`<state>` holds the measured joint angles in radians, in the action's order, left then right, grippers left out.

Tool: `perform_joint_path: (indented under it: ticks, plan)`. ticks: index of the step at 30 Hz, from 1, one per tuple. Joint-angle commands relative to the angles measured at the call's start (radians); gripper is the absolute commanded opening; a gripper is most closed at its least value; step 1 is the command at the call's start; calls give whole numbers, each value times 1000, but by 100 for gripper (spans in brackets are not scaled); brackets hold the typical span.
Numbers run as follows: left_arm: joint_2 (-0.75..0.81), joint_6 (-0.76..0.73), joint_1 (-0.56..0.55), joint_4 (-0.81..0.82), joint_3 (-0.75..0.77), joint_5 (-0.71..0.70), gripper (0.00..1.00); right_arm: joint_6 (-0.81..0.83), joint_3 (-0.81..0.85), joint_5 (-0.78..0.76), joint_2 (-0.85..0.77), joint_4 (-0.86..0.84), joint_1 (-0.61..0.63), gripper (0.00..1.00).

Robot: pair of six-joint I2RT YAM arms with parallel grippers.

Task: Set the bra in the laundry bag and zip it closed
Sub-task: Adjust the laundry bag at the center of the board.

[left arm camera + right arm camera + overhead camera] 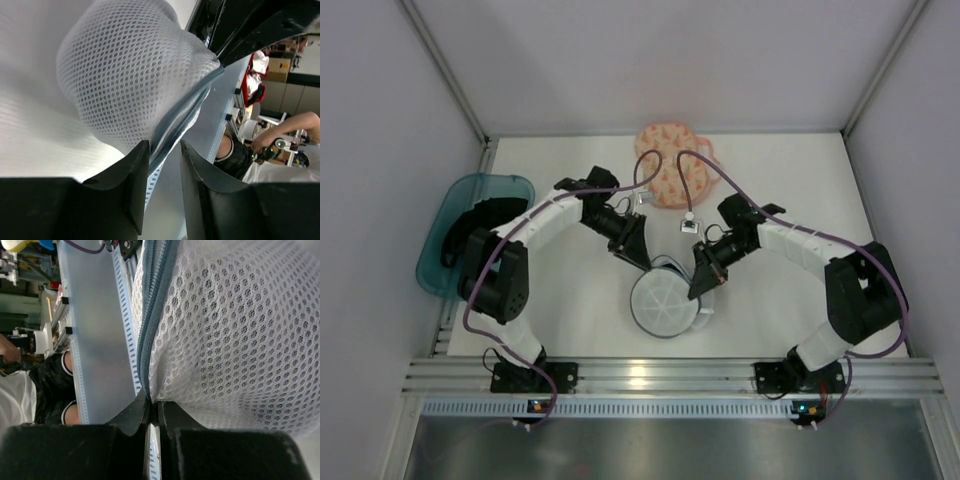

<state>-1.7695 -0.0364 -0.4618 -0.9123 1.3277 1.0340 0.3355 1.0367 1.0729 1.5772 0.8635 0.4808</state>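
Observation:
A peach pouch with small triangles lies closed-looking at the back of the table, apart from both arms. A black shape in the teal bin (pixel 438 262) looks like the bra (pixel 455 232), partly hidden by my left arm. Both grippers are at the laundry bag, a white round mesh bag (pixel 665 305) with a grey zip band (pixel 149 315). My right gripper (pixel 154 404) is shut on that zip edge at the bag's right side (pixel 701 290). My left gripper (pixel 165 150) stands with its jaws apart, the zip band (pixel 175 122) running down into the gap.
The teal bin sits at the table's left edge. My right arm's wrist camera shows between the pouch and the laundry bag. The aluminium rail (pixel 650 377) runs along the near edge. White walls close in the back and sides.

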Motion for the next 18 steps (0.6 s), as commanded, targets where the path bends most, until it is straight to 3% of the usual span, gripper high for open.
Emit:
perform_joint_path:
  ticks: [1,8,11,15,18]
  plan:
    - [111,4,78,-10,-1,-9,38,-93,-44,76,-33,-129,-27,0]
    - [237,-54,117,-10,-229,-8,47,-147,-84,159,17,-172,-110,0]
    - [280,-28,118,64,-323,-29,49,-150,-87,188,23,-176,-123,0]
    - [346,73,115,278,-355,-80,54,-142,-87,222,26,-159,-125,0]
    - [325,108,115,312,-358,-120,56,-110,-79,243,35,-120,-127,0]
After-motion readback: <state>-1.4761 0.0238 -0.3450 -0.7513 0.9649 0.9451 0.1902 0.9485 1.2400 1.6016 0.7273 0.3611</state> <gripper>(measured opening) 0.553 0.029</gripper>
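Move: The laundry bag stands raised between the grippers, its middle about 6 cm back, 4 cm right and 5 cm below the left hand. From the right hand, which pinches its zip edge, that middle is some 6 cm left, level fore and aft, and 5 cm lower. The patterned pouch lies roughly 23 cm ahead, 6 cm right and 14 cm below the left hand; the teal basin is about 38 cm left, 7 cm ahead and 12 cm below it. Draw the already parted left fingers clear of the bag's zip edge, lifting a touch first, then swinging about 5 cm left while sinking and easing back, and open them further to roughly half. With the right gripper keep the pinch on the zip edge, carry it 1 to 2 cm forward and twist the wrist about 15 degrees, partly clockwise. ##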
